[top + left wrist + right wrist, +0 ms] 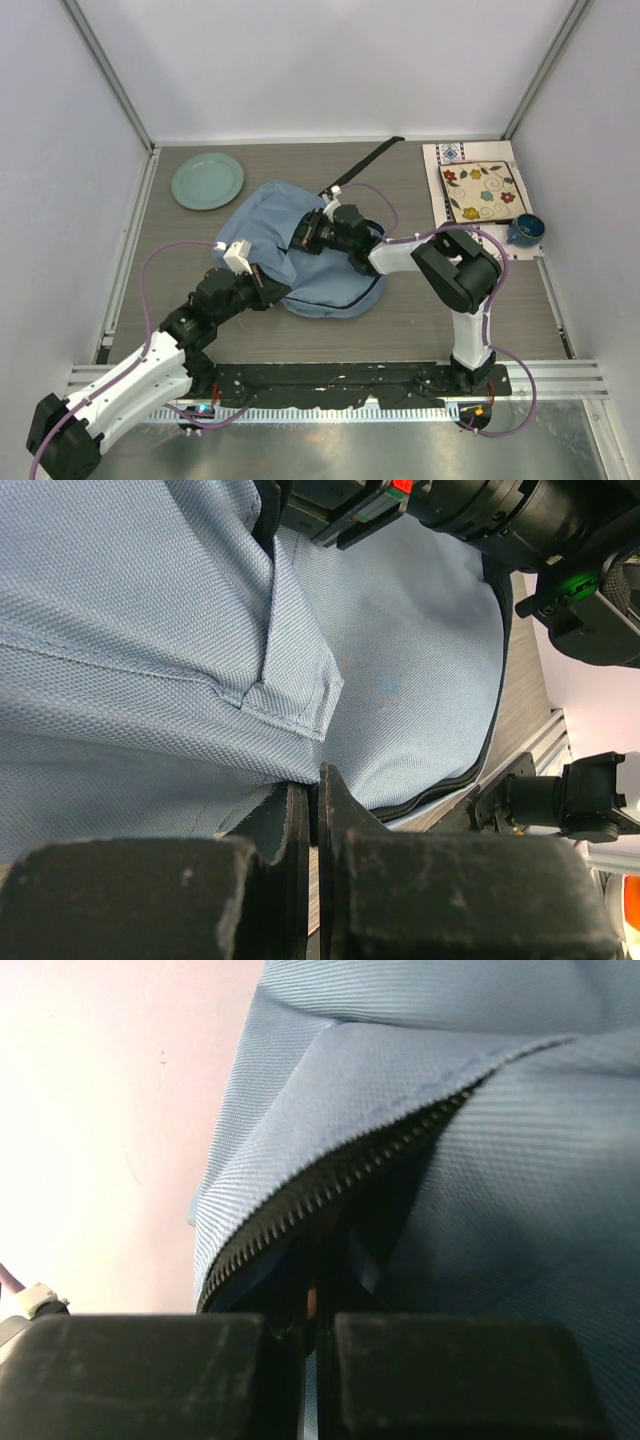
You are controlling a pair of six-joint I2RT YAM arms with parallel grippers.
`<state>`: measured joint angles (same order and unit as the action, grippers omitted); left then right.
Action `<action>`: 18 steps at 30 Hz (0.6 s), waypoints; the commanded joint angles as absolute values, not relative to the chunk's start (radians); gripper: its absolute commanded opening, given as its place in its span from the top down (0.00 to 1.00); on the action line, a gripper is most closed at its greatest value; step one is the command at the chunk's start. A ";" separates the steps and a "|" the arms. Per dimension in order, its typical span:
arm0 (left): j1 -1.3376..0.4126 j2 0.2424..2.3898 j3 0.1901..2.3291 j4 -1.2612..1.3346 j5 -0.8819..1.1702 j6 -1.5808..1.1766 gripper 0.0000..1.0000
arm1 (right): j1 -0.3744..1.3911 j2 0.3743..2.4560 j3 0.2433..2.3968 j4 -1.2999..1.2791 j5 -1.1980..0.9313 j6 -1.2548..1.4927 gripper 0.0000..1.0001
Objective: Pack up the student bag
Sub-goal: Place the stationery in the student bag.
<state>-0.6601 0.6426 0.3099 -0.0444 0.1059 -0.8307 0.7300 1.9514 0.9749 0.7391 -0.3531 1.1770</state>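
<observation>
The student bag (300,255), light blue-grey and soft, lies flat in the middle of the table, its black strap (365,162) stretched toward the back. My left gripper (268,288) is at the bag's near left side. In the left wrist view it (316,780) is shut, with a fold of the bag's fabric (150,630) running in between the tips. My right gripper (303,237) is at the bag's opening. In the right wrist view it (318,1305) is shut, its tips in the dark gap under the open zipper (330,1185). What is inside the bag is hidden.
A pale green plate (207,181) sits at the back left. At the back right lie a flowered square tile (482,192) on a white mat (450,155) and a blue cup (525,231). White walls close in the table on three sides.
</observation>
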 commanded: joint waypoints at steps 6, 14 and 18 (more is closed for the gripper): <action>-0.672 0.631 0.347 0.003 0.154 -0.833 1.00 | 0.749 1.921 0.987 0.658 -0.282 1.088 0.81; -0.672 0.572 0.364 -0.122 0.095 -0.830 1.00 | 0.707 1.792 1.140 0.025 0.189 0.697 0.61; -0.670 0.538 0.400 -0.264 0.009 -0.819 1.00 | 0.646 1.809 1.166 -0.153 0.279 0.634 0.59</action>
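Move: The right hand is reaching leftward into the student bag's mouth, with the orange-brown stationery still at its fingertips, roughly 1 cm to its left and 1 cm lower. The bag edge pinched by the left hand lies about 12 cm back and 3 cm left of the right hand; the green plate is some 14 cm ahead and 20 cm left. From the left hand, the stationery is about 12 cm ahead and 2 cm right. Right fingers open and pull out of the bag, about 6 cm right and 5 forward, tipping down 30 degrees. ##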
